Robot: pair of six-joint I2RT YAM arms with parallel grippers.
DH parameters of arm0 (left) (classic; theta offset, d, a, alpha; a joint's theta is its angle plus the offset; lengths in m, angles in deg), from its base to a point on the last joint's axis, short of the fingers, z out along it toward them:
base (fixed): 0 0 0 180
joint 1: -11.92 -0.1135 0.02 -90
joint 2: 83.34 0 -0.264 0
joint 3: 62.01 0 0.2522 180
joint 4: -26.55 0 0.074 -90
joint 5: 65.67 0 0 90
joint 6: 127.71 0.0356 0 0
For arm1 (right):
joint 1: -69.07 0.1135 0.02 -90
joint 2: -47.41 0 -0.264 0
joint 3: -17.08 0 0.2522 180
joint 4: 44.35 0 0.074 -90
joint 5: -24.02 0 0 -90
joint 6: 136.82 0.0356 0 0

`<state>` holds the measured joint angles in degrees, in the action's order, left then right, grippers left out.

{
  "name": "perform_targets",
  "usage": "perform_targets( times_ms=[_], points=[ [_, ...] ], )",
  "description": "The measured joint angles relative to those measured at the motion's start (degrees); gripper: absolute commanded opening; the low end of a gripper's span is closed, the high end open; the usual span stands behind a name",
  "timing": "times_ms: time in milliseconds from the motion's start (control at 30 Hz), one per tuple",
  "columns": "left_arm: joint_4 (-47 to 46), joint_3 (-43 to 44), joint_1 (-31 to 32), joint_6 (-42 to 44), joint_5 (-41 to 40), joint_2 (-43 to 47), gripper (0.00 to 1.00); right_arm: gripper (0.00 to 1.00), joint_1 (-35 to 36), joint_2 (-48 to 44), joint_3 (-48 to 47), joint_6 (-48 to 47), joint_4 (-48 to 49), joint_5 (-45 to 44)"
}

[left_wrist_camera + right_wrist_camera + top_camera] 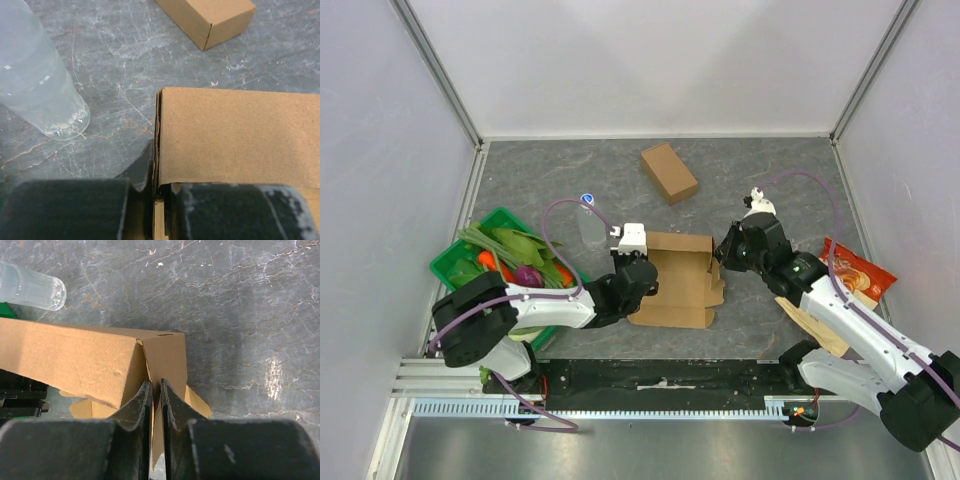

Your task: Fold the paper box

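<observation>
The paper box is a brown cardboard piece, partly folded, lying in the middle of the table. My left gripper is shut on its left wall; in the left wrist view the thin cardboard edge runs down between the closed jaws of that gripper. My right gripper is at the box's right end. In the right wrist view this gripper has its jaws nearly together, pinching the end flap beside the long side wall.
A closed brown box lies at the back. A clear plastic bottle lies just left of the paper box. A green basket of vegetables stands at the left, and an orange snack bag lies at the right.
</observation>
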<state>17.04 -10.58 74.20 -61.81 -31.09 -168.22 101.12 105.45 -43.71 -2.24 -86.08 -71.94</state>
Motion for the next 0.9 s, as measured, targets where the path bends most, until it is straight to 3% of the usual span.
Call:
perform_targets(
  times_ms=[400, 633, 733, 900],
  points=[
    [-8.87, -2.32, 0.07, -0.55, -0.66, -7.1, 0.02, 0.45, -0.28, -3.21, 11.63, -11.34, 12.87, 3.96],
    [-14.53, -4.35, 0.07, -0.17, -1.49, -8.5, 0.02, 0.7, -3.1, -7.15, 14.01, -17.75, 13.88, 7.39],
    [-17.14, -4.9, 0.07, 1.01, -1.49, -9.4, 0.02, 0.76, -3.48, -8.24, 14.01, -20.04, 14.19, 9.88],
    [-20.31, -5.14, 0.07, 2.67, -1.51, -11.26, 0.02, 0.77, -7.69, -10.19, 14.01, -20.7, 14.64, 16.9]
  ],
)
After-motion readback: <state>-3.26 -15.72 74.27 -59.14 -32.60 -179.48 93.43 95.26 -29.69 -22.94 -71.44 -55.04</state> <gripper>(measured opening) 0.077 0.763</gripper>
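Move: The right hand's barely parted fingertips are at the box's right end flap, whose middle is level with them and about 2 cm below; the open box's middle is roughly 10 cm to their left, 4 cm back and 8 cm down. From the left hand, still pinching the box's left wall, the box's middle lies some 9 cm right, 7 cm back and 6 cm down, the bottle 12 cm left and 4 cm ahead, and the small closed box 19 cm ahead and 7 cm right. Keeping its pinch on the left wall, the left hand carries the box down about 4 cm towards the table, quickly at first and then more slowly, with hardly any turn. The right hand sinks alongside by some 3.5 cm while its fingers spread wide and free the end flap, then comes back up about 2 cm while easing slightly back, the wrist turning close to 20 degrees counter-clockwise and the fingertips tilting up. ##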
